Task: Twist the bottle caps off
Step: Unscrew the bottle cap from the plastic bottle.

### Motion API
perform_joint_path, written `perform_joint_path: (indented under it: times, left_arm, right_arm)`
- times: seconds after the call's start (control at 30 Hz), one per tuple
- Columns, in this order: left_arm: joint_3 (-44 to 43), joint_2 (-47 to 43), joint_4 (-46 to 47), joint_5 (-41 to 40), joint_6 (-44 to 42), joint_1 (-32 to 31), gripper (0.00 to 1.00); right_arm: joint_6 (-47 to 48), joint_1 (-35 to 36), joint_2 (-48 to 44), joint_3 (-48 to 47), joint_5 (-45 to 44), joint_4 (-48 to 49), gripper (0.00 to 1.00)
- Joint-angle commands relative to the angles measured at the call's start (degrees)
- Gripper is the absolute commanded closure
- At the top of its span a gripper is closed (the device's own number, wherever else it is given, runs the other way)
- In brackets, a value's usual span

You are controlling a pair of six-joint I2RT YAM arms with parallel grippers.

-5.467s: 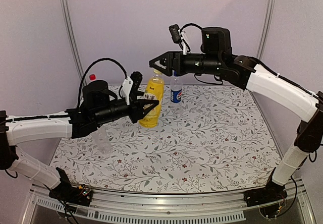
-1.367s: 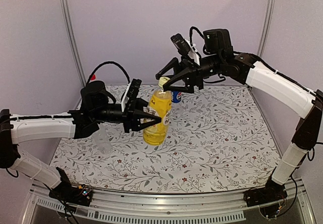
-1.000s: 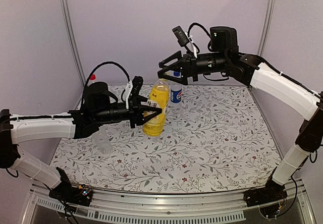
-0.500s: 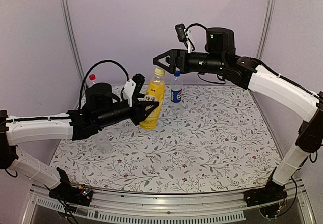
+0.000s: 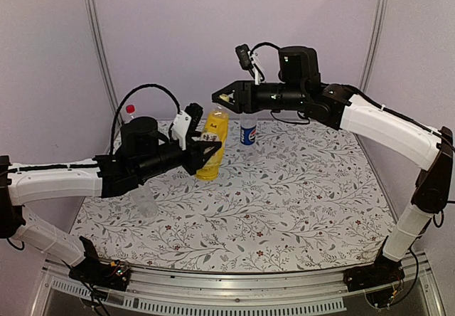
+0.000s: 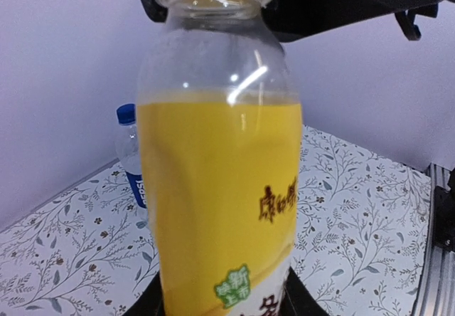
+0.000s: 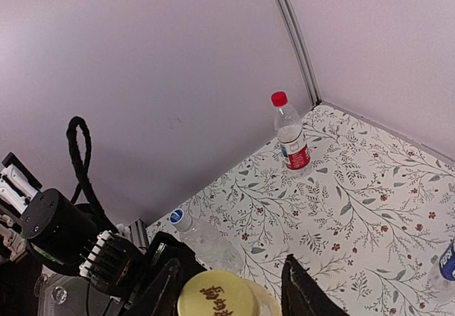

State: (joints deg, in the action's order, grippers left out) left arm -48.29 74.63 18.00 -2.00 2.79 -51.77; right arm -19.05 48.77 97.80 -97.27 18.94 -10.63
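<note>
The yellow bottle [image 5: 214,141] is held tilted above the table, and my left gripper [image 5: 208,150] is shut on its lower body. In the left wrist view the yellow bottle [image 6: 220,188] fills the frame, with the left gripper [image 6: 220,303] at the bottom edge. My right gripper [image 5: 223,97] reaches in from the right at cap height. In the right wrist view the yellow cap [image 7: 217,295] sits deep between the right gripper [image 7: 229,260] jaws. One finger is against the cap, the other close beside it. Whether both press on it does not show.
The blue-label bottle [image 5: 248,129] stands just right of the yellow one. The red-capped bottle [image 5: 130,110] stands at the back left by the wall. A plain clear bottle [image 5: 146,201] stands under my left forearm. The floral mat [image 5: 284,202] covers the table.
My right gripper has moved left and down over the yellow cap, and its jaws have narrowed from wide open. The left gripper still holds the tilted bottle in about the same place.
</note>
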Motion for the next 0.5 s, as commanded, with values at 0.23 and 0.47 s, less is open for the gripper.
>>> perform_joint_path:
  times: [0.23, 0.47]
  left_arm:
    - [-1.0, -1.3, 0.7, 1.3, -1.3, -1.1, 0.79]
    - [2.4, -3.2, 8.0, 29.1, -2.7, 0.9, 0.77]
  right_arm:
    - [3.2, 0.3, -1.5, 2.3, 4.3, 3.2, 0.77]
    - [24.4, -3.0, -5.0, 6.1, 34.9, 3.8, 0.89]
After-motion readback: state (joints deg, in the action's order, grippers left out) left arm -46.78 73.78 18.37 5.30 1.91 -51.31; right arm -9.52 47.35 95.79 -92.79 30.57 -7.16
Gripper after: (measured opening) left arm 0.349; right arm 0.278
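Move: The yellow bottle's cap already sits between my right fingers, practically at the hand point, though they are not yet shut on it. My left hand still holds that bottle's body, with the cap about 10 cm above it, 3 cm ahead and 4 cm to its right. From my right hand the Pepsi bottle stands some 26 cm ahead, 6 cm right and 27 cm lower; the clear bottle about 23 cm left, 3 cm ahead, 28 cm lower. I close my right fingers from roughly half open until they pinch the yellow cap. Then I start to unscrew, turning my right hand counter-clockwise some 10 degrees and tipping its fingers up a little while drawing it back about 2.5 cm. My left hand keeps its grip on the bottle's body, comes back about 2 cm alongside and swings clockwise some 5 degrees. ##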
